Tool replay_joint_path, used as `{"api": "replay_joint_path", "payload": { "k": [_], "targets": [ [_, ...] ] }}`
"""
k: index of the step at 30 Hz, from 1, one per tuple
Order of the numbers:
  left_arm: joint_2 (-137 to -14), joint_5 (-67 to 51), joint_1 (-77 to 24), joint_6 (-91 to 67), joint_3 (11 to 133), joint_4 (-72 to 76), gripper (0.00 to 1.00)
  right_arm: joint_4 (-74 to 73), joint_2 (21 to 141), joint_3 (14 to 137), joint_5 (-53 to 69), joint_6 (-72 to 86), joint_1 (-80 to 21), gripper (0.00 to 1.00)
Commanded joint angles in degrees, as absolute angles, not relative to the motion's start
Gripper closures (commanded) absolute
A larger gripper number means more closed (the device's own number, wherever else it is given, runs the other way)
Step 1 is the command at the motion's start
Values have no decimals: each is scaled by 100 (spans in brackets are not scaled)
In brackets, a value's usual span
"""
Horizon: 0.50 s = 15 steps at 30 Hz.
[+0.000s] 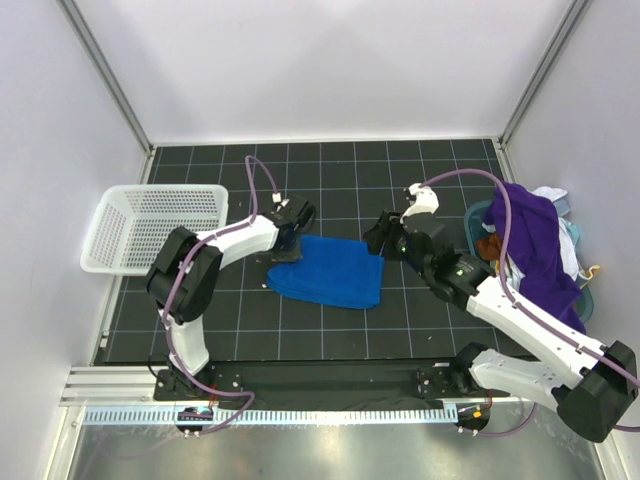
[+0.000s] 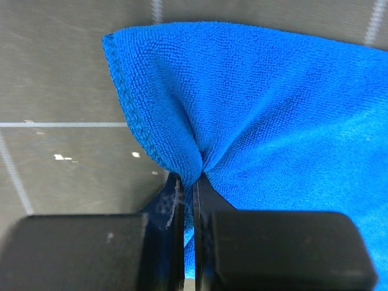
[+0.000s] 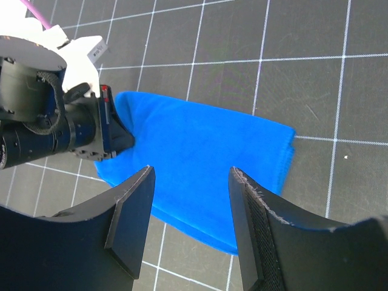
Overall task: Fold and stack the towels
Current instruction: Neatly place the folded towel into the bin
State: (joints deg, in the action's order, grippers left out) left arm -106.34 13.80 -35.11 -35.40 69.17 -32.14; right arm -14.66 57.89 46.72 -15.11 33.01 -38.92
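The blue towel (image 1: 335, 270) lies folded on the dark gridded mat at the centre. My left gripper (image 1: 283, 255) is shut on its left corner; in the left wrist view the cloth (image 2: 260, 109) bunches into a pinch between the closed fingers of the left gripper (image 2: 189, 182). My right gripper (image 1: 380, 240) hovers open over the towel's right side, and in its own view the right gripper (image 3: 193, 176) has nothing between its fingers above the blue towel (image 3: 206, 151). The purple towel (image 1: 535, 245) lies heaped at the right, with white cloth (image 1: 572, 245) behind it.
A white perforated basket (image 1: 150, 225) stands at the left edge of the mat. A teal tub (image 1: 474, 222) sits under the purple heap at the right. White walls enclose the back and both sides.
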Motion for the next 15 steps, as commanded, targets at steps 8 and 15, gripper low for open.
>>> {"api": "replay_joint_path", "payload": {
  "k": [8,15],
  "targets": [
    [-10942,2768,-3507,-3024,7681,-4236,100,-1327,5985,5019,-1442,3023,-3850,41],
    [-10855,3672,-3507,-2909,8305,-4904,100,-1310,5976,4974,-1424,2918,-3815,42]
  ]
}}
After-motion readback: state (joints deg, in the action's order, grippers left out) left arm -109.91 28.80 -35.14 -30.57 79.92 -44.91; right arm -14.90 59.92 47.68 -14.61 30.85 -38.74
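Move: The left hand already pinches the blue towel's left edge just above the table; the white bin it is bound for has its middle about 33 cm to the left, 7 cm farther ahead and 3 cm higher. The folded towel's middle lies some 10 cm to this hand's right and 3 cm back. From the raised right hand, the bin is about 56 cm left, 8 cm ahead and 15 cm below. Keeping its pinch, the left hand drags the towel some 4 cm left towards the bin, then also lifts, drifting forward. ##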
